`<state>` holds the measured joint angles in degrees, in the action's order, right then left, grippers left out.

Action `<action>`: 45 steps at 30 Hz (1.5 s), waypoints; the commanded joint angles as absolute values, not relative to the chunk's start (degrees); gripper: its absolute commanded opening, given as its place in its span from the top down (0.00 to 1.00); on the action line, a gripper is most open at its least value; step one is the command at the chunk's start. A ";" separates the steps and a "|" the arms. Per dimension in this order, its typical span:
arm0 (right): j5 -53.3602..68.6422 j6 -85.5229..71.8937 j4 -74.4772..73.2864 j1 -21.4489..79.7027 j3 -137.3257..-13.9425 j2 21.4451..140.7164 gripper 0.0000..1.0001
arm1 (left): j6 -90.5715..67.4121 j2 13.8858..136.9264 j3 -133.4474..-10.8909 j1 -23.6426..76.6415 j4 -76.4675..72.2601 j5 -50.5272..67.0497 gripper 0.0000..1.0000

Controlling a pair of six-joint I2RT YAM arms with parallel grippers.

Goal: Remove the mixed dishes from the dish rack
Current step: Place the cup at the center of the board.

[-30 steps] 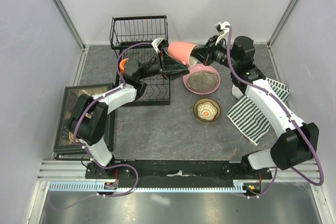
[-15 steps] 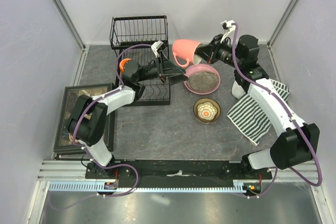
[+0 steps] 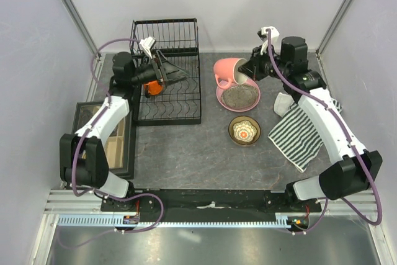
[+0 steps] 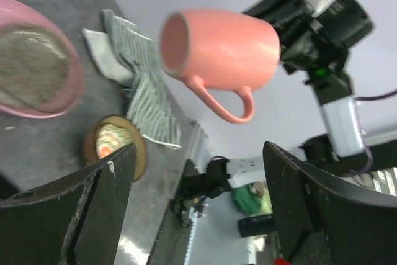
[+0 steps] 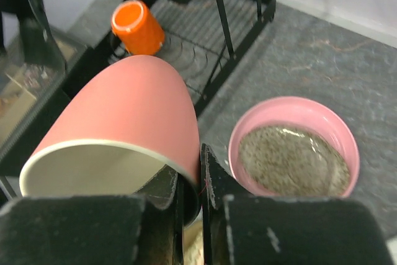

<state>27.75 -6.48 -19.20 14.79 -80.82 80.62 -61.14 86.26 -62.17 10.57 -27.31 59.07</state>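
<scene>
The black wire dish rack (image 3: 167,107) stands at the back left with an orange mug (image 3: 151,86) lying in it. My left gripper (image 3: 178,72) hangs open and empty above the rack, just right of the orange mug. My right gripper (image 3: 243,76) is shut on the rim of the pink mug (image 3: 226,69) and holds it tilted above the pink speckled dish (image 3: 238,96). In the right wrist view the fingers (image 5: 214,184) pinch the pink mug's wall (image 5: 124,116). A tan-brown bowl (image 3: 234,130) sits on the table with the small white patterned bowl (image 3: 245,131) inside.
The striped cloth (image 3: 304,133) lies at the right under my right arm. The black-framed box of trinkets (image 3: 99,144) sits at the left beside the rack. The rack's upright basket back (image 3: 164,34) rises behind my left gripper. Walls close off the table on three sides.
My left gripper has pulled back left from the pink mug to above the rack, opening wider. My right gripper has carried the pink mug right and lower, over the pink dish.
</scene>
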 commanded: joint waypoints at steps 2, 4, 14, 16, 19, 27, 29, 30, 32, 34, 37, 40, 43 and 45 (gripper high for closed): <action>26.29 4.82 -34.96 16.08 -92.18 81.82 1.00 | -31.13 81.92 -69.34 7.39 4.43 57.40 0.11; 25.23 7.19 -41.27 17.22 -93.95 83.31 1.00 | -24.72 81.39 -70.66 6.95 9.12 55.91 0.11; 14.87 15.99 -56.07 29.17 -99.93 91.31 1.00 | -2.74 78.84 -75.94 6.15 27.94 39.58 0.12; 11.62 16.79 -56.95 32.06 -100.02 92.54 1.00 | -0.09 78.66 -76.81 6.07 30.74 37.45 0.12; 10.73 16.35 -57.13 34.09 -99.41 95.35 1.00 | 4.91 77.88 -77.08 6.06 33.13 33.58 0.12; 4.84 15.73 -56.78 39.28 -96.24 101.33 1.00 | 12.39 75.59 -75.24 5.89 35.24 24.17 0.12; 3.52 15.99 -56.25 40.25 -95.28 102.47 1.00 | 13.01 75.24 -74.80 5.80 35.42 23.21 0.12; 2.38 16.00 -56.08 40.51 -95.10 102.83 1.00 | 13.44 74.89 -74.27 5.80 35.25 22.86 0.12; 2.37 16.08 -55.72 40.69 -94.66 103.62 1.00 | 14.06 74.62 -73.66 5.80 35.24 21.98 0.12; 2.29 16.08 -55.55 41.13 -94.14 104.15 1.00 | 14.68 74.09 -72.86 5.71 35.07 21.45 0.12; 2.55 16.17 -54.58 41.57 -92.56 104.76 1.00 | 15.20 73.39 -72.07 5.71 35.07 21.18 0.12; 2.55 16.52 -53.97 42.27 -90.71 105.12 1.00 | 15.73 72.86 -71.37 5.71 35.16 21.01 0.12; 2.63 16.79 -53.35 42.80 -89.39 105.29 1.00 | 16.08 72.86 -70.84 5.71 35.16 21.18 0.12; 2.81 16.79 -53.18 43.24 -89.03 105.55 1.00 | 16.17 72.77 -70.49 5.71 35.07 21.27 0.12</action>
<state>2.57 16.47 -55.35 42.04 -89.34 105.82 13.37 74.39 -71.07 6.07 35.31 22.33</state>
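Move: The right hand still holds the pink cup by its rim, lying on its side. Its goal, the bare table left of the brown bowl, is about 12 cm back, 8 cm left and 28 cm below; the brown bowl is 10 cm back, 2 cm right, and the pink dish 7 cm ahead, 1 cm right, both some 29 cm down. From the empty left hand, the orange mug is about 9 cm ahead, 14 cm left and 24 cm below. Down some 22 cm, back about 10 and a little left goes the right hand, carrying the cup from beside the pink dish to the bare spot left of the brown bowl; its wrist swings round about 60 degrees until the fingers point nearly straight down, grip unchanged. The left hand, fingers still wide open, travels left 14 cm and down 9 towards the orange mug, turning its fingers downward and forward. ##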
